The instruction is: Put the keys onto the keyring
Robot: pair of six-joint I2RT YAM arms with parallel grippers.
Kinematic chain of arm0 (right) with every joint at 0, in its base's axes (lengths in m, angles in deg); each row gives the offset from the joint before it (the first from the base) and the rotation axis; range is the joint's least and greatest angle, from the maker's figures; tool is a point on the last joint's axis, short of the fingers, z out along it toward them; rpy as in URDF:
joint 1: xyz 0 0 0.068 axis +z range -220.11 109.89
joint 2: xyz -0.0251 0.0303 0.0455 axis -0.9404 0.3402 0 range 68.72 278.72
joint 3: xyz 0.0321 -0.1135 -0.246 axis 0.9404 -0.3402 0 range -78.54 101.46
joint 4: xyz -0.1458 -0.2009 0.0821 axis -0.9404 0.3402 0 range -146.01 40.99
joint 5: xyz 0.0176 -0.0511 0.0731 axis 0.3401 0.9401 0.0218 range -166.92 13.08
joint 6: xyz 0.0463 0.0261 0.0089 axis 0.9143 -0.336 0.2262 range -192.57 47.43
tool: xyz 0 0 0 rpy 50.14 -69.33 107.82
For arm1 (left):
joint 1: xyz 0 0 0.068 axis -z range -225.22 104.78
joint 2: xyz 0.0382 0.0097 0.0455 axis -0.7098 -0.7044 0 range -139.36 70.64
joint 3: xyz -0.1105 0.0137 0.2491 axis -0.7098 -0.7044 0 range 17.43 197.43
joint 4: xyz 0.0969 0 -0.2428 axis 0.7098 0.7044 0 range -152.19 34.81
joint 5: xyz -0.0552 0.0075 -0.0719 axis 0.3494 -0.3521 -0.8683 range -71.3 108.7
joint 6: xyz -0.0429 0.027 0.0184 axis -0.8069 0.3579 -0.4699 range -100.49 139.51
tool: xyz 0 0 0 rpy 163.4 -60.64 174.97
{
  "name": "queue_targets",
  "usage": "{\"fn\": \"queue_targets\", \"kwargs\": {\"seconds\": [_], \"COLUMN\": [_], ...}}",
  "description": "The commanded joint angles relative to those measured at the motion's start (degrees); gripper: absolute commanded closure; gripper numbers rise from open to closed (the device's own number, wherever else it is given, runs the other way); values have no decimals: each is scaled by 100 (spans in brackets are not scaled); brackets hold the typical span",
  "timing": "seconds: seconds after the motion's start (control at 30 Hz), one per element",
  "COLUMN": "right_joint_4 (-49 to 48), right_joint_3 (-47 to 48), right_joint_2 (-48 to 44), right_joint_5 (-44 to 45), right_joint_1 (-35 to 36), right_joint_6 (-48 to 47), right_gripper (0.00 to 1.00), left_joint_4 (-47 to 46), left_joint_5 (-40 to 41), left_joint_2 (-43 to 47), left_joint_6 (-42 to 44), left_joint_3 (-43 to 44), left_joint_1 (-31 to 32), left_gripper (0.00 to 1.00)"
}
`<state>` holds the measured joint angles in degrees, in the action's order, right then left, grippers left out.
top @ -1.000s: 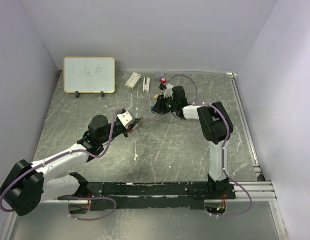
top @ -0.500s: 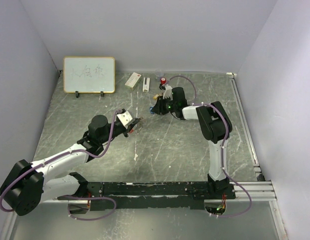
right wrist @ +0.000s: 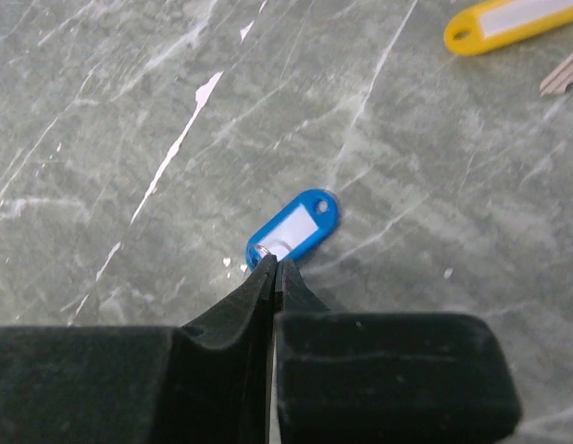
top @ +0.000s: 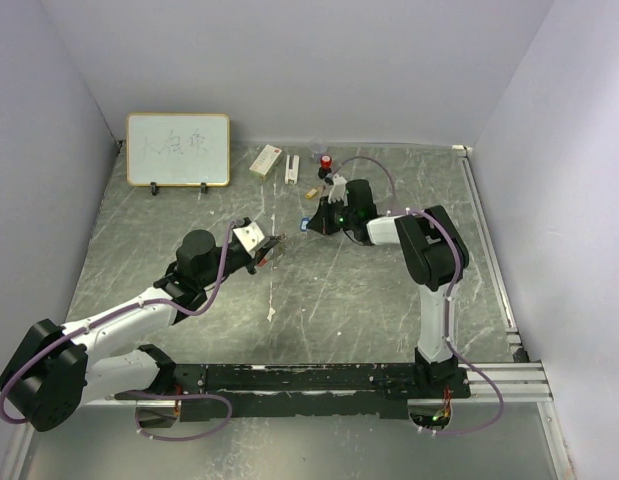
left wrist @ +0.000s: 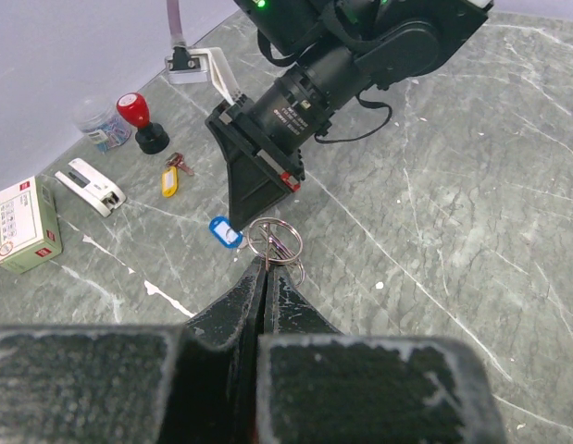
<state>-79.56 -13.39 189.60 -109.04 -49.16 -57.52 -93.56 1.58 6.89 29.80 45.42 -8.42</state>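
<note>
My left gripper [left wrist: 265, 262] is shut on the keyring [left wrist: 275, 241], thin silvery loops with a reddish piece, held well above the table; in the top view the gripper [top: 276, 246] is left of centre. One of the keys, blue plastic with a white label [right wrist: 293, 227], lies flat on the table. My right gripper [right wrist: 273, 266] is shut at its small metal ring end; from above it [top: 311, 224] points left at the blue key [top: 305, 224]. The other key, with a yellow tag [right wrist: 513, 20], lies farther back [top: 311, 192].
Along the back stand a white box with a red mark [top: 266, 160], a white stapler-like piece [top: 290, 170], a red-and-black cylinder [top: 326, 160] and a whiteboard [top: 178, 149]. The two grippers are close together, a short gap between them.
My right gripper's jaws have gone from part open to shut at the blue key's ring end, and the wrist has shifted slightly nearer. The left arm has not moved.
</note>
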Motion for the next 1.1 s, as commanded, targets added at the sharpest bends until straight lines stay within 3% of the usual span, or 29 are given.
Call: {"fn": "queue_targets", "kwargs": {"seconds": [0.0, 0.23, 0.67, 1.07], "right_joint_4": [-173, -100, -206, -170], "right_joint_3": [-342, -917, -1342, -1914], "right_joint_2": [-463, -1225, -1676, -2781], "right_joint_5": [42, -145, 347, 1157], "right_joint_1": [9, 209, 324, 682], "right_joint_6": [41, -63, -37, -401], "right_gripper": [100, 100, 100, 100], "left_joint_4": [-167, -199, -141, -308], "left_joint_5": [-12, -29, 4, -124], "left_joint_2": [28, 49, 174, -4], "left_joint_6": [-8, -18, -10, -26], "left_joint_3": [-2, -21, -48, 5], "left_joint_1": [-32, -33, -32, -33], "left_gripper": [93, 93, 93, 93]}}
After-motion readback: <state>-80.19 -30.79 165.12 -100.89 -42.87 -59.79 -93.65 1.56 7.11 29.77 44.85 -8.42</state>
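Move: The blue tag lies right at the right hand's shut fingertips, its middle about 2 cm ahead, 1 cm left and just below. The yellow tag is straight ahead of that hand by about 12 cm, the red stamp some 18 cm ahead and 3 cm right, and the keyring in the left fingers roughly 13 cm back, 6 cm left and 15 cm higher. From the left hand the blue tag is about 15 cm ahead, 5 cm right and 18 cm below. With its fingers staying shut, the right hand leaves the near end of the blue tag, drawing back and rising about 5 cm each way, dips a centimetre or so while still easing back, then climbs again to finish some 7 cm back and nearly 8 cm up, its fingertips tilting up about 10 degrees. The left hand stays in place and keeps its grip on the keyring, which the right hand comes nearer to with no tag at its fingertips. ##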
